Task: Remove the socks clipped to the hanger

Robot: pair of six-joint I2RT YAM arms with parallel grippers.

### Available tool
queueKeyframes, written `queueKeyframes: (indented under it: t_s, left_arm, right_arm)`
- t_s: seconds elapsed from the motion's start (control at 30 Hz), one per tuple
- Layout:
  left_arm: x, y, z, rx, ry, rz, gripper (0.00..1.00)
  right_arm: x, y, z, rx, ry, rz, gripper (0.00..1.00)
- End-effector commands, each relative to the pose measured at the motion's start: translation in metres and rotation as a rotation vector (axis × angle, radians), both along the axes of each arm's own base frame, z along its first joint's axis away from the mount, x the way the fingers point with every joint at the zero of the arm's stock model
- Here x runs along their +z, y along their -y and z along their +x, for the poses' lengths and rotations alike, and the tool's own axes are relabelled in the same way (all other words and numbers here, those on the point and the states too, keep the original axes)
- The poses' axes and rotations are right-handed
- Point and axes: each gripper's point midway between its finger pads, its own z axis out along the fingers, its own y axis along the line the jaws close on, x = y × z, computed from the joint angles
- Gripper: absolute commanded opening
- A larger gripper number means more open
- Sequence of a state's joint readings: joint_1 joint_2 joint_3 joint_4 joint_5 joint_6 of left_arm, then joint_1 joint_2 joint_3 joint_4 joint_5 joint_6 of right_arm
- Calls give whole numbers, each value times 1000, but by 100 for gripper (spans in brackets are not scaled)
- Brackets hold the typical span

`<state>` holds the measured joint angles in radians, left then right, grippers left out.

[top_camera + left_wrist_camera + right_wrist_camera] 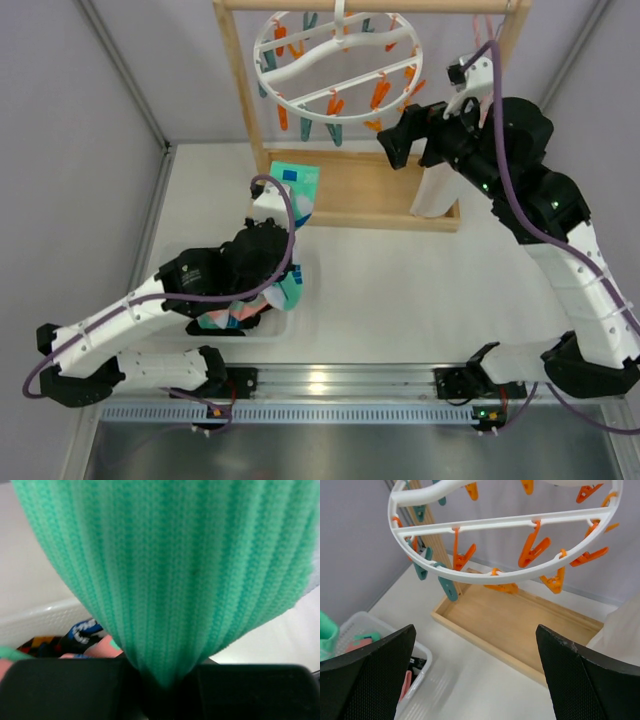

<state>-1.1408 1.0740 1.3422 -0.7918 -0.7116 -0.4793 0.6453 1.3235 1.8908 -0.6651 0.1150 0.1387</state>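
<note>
A teal-green sock (170,570) fills the left wrist view, its end pinched in my left gripper (165,680), which is shut on it. From above, that sock (297,185) is held over the table beside the white bin (170,255), with the left gripper (283,222) just below it. The round white hanger (335,65) hangs from the rack's top bar; the orange and teal pegs I can see on the hanger (505,522) carry nothing. My right gripper (475,675) stands wide open below the ring, and the right gripper (395,150) touches nothing.
Other socks (225,318) lie in the bin, under the left arm. The wooden rack's tray base (520,625) sits beneath the hanger. A white garment (432,190) hangs at the rack's right end, close to the right arm.
</note>
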Motion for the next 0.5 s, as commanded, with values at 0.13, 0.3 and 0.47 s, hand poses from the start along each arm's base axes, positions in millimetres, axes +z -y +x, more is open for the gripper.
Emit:
queueKeyframes:
  t_s: [0.13, 0.3, 0.47]
  left_arm:
    - [-26, -72, -20, 197, -95, 61, 0]
    - [-45, -104, -11, 330, -115, 58, 0]
    - [-75, -135, 4, 488, -158, 94, 0]
  right_arm:
    - [4, 9, -18, 20, 21, 80, 99]
    - [-8, 12, -21, 21, 3, 70, 100]
    - [-20, 10, -23, 34, -12, 62, 99]
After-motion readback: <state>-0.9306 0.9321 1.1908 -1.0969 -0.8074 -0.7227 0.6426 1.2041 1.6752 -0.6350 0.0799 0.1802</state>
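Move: The left hand already holds the green sock and takes it to the clear bin, whose middle is roughly 20 cm to its left, about level with it in reach and 30 cm below. The wooden frame base lies some 26 cm farther ahead and 11 cm right, also 30 cm down; the hanger ring hangs above that base, about 12 cm higher than the hand. From the right hand the bin is some 37 cm left, 9 cm back and 46 cm below. Still pinching the green sock, the left hand swings about 12 cm to the left and sinks some 6 cm towards the clear bin, turning roughly 25 degrees counter-clockwise with its grip kept shut. The right hand, empty and wide open, rises a touch, then sinks about 5 cm while easing back a little. ##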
